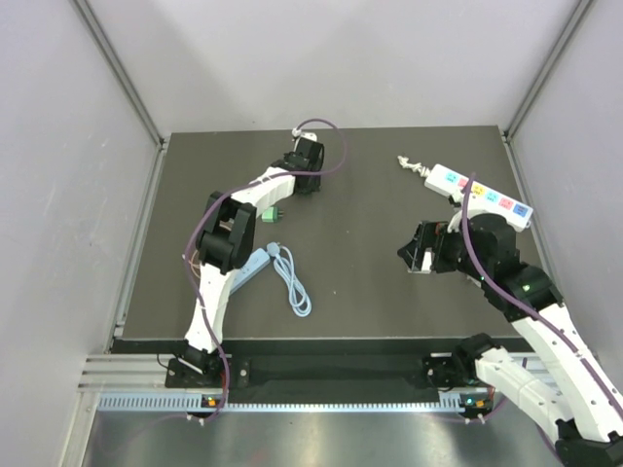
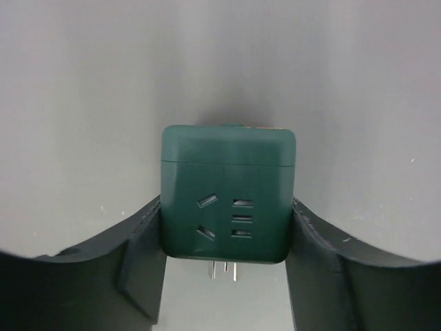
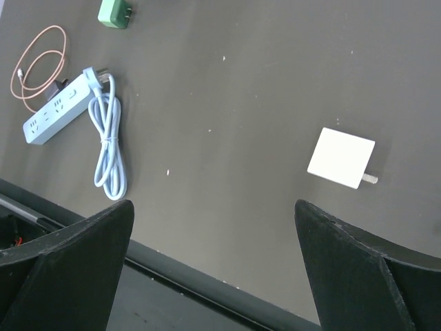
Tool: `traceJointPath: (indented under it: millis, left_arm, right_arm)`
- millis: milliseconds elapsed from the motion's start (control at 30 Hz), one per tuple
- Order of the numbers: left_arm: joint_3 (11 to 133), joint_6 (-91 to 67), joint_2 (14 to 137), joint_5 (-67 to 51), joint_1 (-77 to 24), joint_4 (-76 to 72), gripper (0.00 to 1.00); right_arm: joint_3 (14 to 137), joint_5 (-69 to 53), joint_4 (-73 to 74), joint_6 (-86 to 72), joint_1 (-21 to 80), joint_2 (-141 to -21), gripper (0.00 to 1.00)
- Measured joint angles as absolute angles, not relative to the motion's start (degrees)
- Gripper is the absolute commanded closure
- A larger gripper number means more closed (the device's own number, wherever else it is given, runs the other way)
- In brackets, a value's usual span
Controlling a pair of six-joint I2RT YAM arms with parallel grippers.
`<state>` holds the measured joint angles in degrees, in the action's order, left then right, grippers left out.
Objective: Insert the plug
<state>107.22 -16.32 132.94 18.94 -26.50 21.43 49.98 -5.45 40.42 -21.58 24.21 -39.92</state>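
A dark green plug cube (image 2: 227,200) with socket slots on its face and metal prongs (image 2: 224,270) below sits between the fingers of my left gripper (image 2: 226,207). Both fingers press flat against its sides. In the top view that gripper (image 1: 310,158) is at the far middle of the table and hides the cube. My right gripper (image 1: 417,251) hangs open over the table's right half, nothing between its fingers (image 3: 83,255). A white square plug (image 3: 341,157) lies on the mat just beyond it. A white power strip (image 1: 482,192) with coloured sockets lies at the far right.
A small light green plug (image 1: 272,214) lies near the left arm. A light blue power strip (image 1: 255,264) with a coiled cable (image 1: 294,284) lies at front left, a thin pink cable (image 3: 38,65) beside it. Grey walls stand on three sides.
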Motion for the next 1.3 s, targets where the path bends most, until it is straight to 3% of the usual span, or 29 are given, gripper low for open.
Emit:
traceJointPath:
  millis: [33, 67, 133, 167, 267, 400, 533, 700, 900, 1067, 1300]
  left_arm:
    - [107.22, -15.92, 132.94, 18.83, -26.5, 20.97, 0.74]
    - [107.09, -15.94, 132.94, 18.79, -26.5, 20.71, 0.84]
    - [106.65, -15.9, 132.9, 18.87, -26.5, 20.23, 0.98]
    - [105.86, -15.88, 132.57, 18.92, -26.5, 19.33, 1.0]
    - [99.13, -15.07, 128.97, 19.64, -27.0, 14.68, 1.0]
    - [76.23, -8.99, 114.26, 24.73, -30.13, 4.23, 1.0]
    - [58.92, 1.85, 97.17, 32.45, -41.3, -8.6, 1.0]
    - [48.4, 20.62, 83.18, 42.39, -59.27, -31.73, 1.0]
    - [42.63, 55.55, 88.71, 55.11, -71.66, -63.61, 1.0]
    - [43.2, 75.0, 100.77, 57.78, -77.45, -68.16, 1.0]
    - [48.64, 84.53, 103.66, 58.39, -78.41, -70.04, 1.0]
  right_arm:
    - [49.98, -5.48, 40.45, -21.76, 24.21, -40.14, 0.0]
    - [49.98, -5.48, 40.47, -22.13, 24.21, -40.21, 0.0]
    - [49.98, -5.45, 40.4, -22.61, 24.21, -40.1, 0.0]
    - [49.98, -5.43, 40.36, -22.96, 24.21, -40.05, 0.0]
    - [50.48, -5.1, 41.23, -24.27, 24.18, -41.41, 0.0]
    - [57.06, -7.4, 44.49, -25.65, 22.35, -48.8, 0.02]
    - [66.61, -12.84, 45.6, -26.17, 18.0, -57.06, 0.02]
    - [77.03, -19.42, 47.03, -26.39, 15.44, -60.25, 0.02]
    - [79.88, -27.97, 48.45, -26.74, 15.44, -59.09, 0.0]
    - [77.69, -32.82, 50.41, -26.92, 15.44, -58.11, 0.01]
    - [69.49, -33.23, 49.91, -27.9, 15.44, -54.89, 0.04]
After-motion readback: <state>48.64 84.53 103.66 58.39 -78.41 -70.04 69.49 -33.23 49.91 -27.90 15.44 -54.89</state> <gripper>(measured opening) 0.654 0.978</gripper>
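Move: The left gripper is already shut on the dark green plug at the far side of the table. The open right gripper, where the plug is to go, is about 33 cm back, 28 cm to its right and 18 cm higher; the white block is 25 cm back and 31 cm right, the light green plug 10 cm back and 10 cm left. From the right gripper, the dark green plug is 33 cm ahead, 28 cm left and 18 cm below. Keep the left gripper's hold and lift the dark green plug off the table, sweeping it back about 30 cm, up some 18 and to the right towards the right gripper, while tipping the fingers up to near level and rolling the left side up. Raise the open right gripper about 12 cm, then sink it some 5, turning slightly left to face the plug. ##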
